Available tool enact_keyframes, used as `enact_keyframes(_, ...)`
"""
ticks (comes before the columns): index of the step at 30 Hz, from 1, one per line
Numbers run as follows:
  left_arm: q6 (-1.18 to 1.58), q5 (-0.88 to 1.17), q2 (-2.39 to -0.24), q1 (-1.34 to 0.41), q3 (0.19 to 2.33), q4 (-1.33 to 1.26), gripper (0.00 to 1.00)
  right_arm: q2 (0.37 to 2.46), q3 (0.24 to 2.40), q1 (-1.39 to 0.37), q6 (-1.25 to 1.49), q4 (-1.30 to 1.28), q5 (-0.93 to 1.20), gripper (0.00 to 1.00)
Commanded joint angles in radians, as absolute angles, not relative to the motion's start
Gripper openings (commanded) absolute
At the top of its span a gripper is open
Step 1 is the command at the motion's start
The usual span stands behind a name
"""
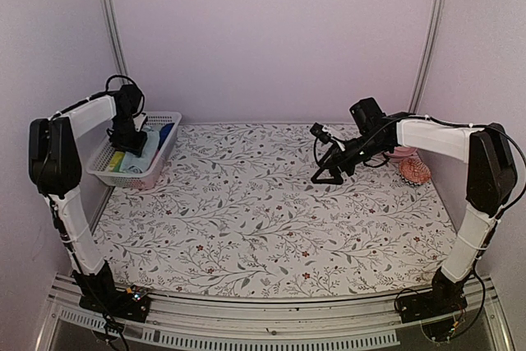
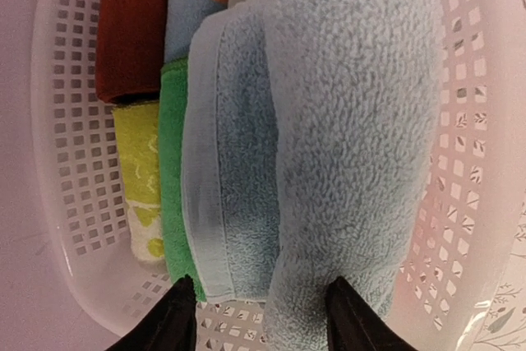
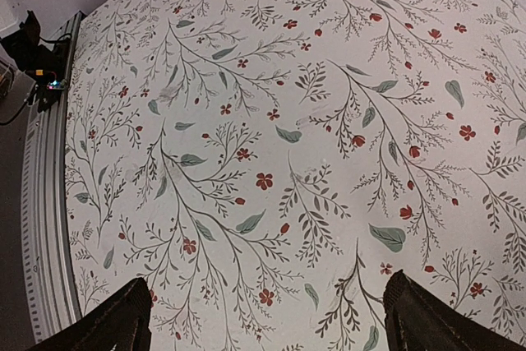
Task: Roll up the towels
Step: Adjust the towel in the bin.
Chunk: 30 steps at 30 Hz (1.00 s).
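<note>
The pale blue towel (image 2: 329, 121) lies loosely rolled in the white basket (image 2: 66, 162), on top of other rolls. My left gripper (image 2: 263, 314) reaches down into the basket (image 1: 123, 177) with its jaws part open around the towel's near end. The right fingertip (image 2: 349, 310) dents the fluffy cloth and the left one sits beside the hem. A bit of the pink towel (image 1: 401, 154) shows at the far right, behind the right arm. My right gripper (image 1: 327, 177) hangs wide open above the bare tablecloth (image 3: 271, 162), holding nothing.
Red (image 2: 131, 30), yellow (image 2: 140, 178) and green (image 2: 174, 187) rolls lie beside the blue towel in the basket. A reddish patterned bundle (image 1: 415, 172) sits by the right wall. The basket stands against the left wall at the back.
</note>
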<state>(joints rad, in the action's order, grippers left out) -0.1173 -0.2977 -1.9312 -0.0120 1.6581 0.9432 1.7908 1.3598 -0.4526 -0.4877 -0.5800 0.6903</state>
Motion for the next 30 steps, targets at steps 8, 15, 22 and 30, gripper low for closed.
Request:
enact_keyframes(8, -0.1, -0.406, -1.957, 0.043, 1.569, 0.844, 0.54, 1.768, 1.366, -0.461, -0.496, -0.596, 0.713, 0.99)
enact_keyframes(15, -0.115, -0.416, -2.031, 0.062, 1.584, 0.833, 0.54, 1.769, 1.365, -0.462, -0.5, -0.598, 0.715, 0.99)
enact_keyframes(22, -0.117, -0.448, -2.084, 0.085, 1.597, 0.824, 0.54, 1.774, 1.366, -0.462, -0.502, -0.6, 0.713, 0.99)
enact_keyframes(30, -0.117, -0.529, -2.032, 0.092, 1.594, 0.78, 0.61, 1.781, 1.368, -0.466, -0.503, -0.602, 0.71, 0.99)
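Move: The light blue towel lying across the bin has its middle about 4 cm ahead and 5 cm to the right of the left hand, some 3 cm below. The green roll is roughly 5 cm ahead and 5 cm left, and the yellow one as far ahead but 8 cm left, both about 7 cm down. From the right hand, the light blue towel lies around 70 cm left and 12 cm ahead. The light blue towel's near end stays at the left hand's right finger while that hand sweeps about 7 cm left over the green and yellow rolls and sinks some 4 cm, mostly midway. The wrist rolls its left side up and turns counter-clockwise, each about 10 degrees; the fingers stay roughly half open, without pinching. ##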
